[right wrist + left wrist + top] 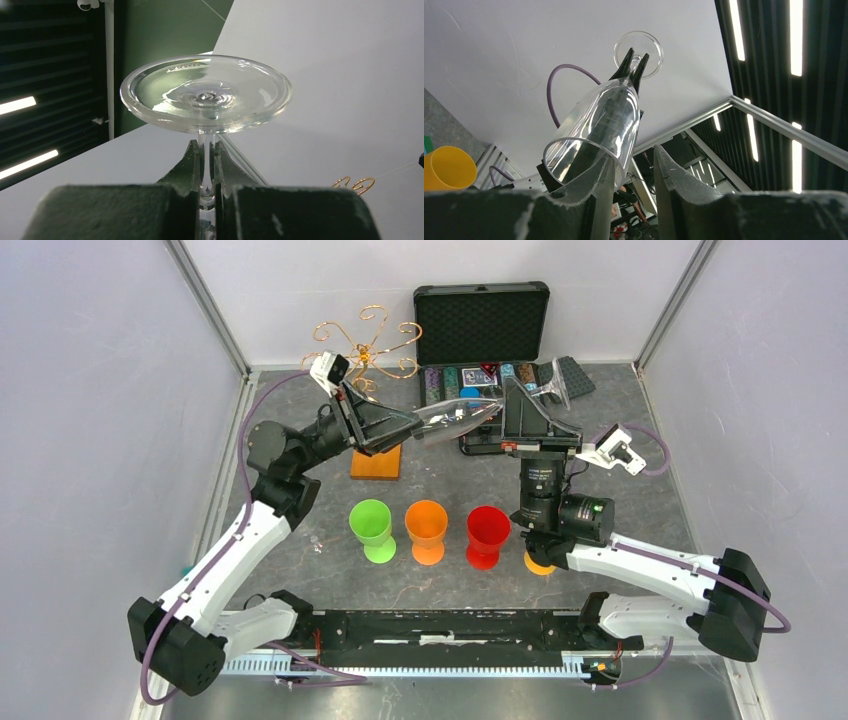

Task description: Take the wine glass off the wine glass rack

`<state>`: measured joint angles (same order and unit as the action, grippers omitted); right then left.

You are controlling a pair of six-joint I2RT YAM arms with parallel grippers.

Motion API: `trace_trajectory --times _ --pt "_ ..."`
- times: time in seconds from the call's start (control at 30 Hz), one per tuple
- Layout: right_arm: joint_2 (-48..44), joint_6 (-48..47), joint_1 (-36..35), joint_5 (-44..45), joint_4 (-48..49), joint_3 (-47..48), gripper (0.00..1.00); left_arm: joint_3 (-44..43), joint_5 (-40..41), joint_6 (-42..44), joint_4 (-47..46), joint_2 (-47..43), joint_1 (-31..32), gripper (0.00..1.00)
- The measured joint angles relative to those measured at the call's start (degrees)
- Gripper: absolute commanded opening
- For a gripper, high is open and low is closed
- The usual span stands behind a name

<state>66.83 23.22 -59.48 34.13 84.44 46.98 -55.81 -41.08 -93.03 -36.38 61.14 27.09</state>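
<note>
The clear wine glass (455,420) lies sideways in the air, off the golden wire wine glass rack (365,345), which stands on its orange base (376,462). My right gripper (525,392) is shut on the stem just under the round foot (206,92), as the right wrist view (206,145) shows. My left gripper (415,428) sits at the bowl's mouth. In the left wrist view, one finger (604,175) is inside the rim of the glass (599,125) and the other stands outside, clear of the wall, so the gripper (634,150) is open.
An open black chip case (482,325) stands at the back, behind the glass. Green (371,525), orange (427,525) and red (488,530) cups stand in a row in front. A yellow cup (446,167) is partly hidden by the right arm.
</note>
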Motion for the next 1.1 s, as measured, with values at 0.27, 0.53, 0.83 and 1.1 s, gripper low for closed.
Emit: trace_trajectory --times 0.27,0.53,0.83,1.1 --pt "0.17 0.48 -0.02 0.13 0.02 -0.35 0.00 0.00 -0.52 -0.24 0.22 0.57 1.42 0.30" --pt "0.28 2.27 0.02 0.70 0.15 -0.63 0.00 -0.28 -1.31 -0.20 0.24 1.38 2.03 0.02" --pt "-0.48 3.67 0.09 1.05 0.20 -1.84 0.34 -0.48 -1.38 0.15 0.22 1.55 2.32 0.02" --pt "-0.63 2.34 0.11 0.81 -0.04 -5.68 0.49 -1.95 0.35 1.09 -2.27 1.79 2.69 0.02"
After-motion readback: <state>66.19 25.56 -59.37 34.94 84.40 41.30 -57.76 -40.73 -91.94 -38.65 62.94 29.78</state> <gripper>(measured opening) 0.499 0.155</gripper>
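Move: The clear wine glass, lying sideways with its rim at the left fingertips, has its middle about 9 cm right and 2 cm ahead of the left hand, 2 cm above it. From the right hand, already gripping the stem, that middle is some 3 cm left, level otherwise. Far below, roughly 40 cm down, the red glass stands about 5 cm back and 2 cm right of the right hand, the orange glass 12 cm left of the red one. Left fingers pinch the clear glass's rim, then the right fingers open around its stem, sinking about 4 cm. ##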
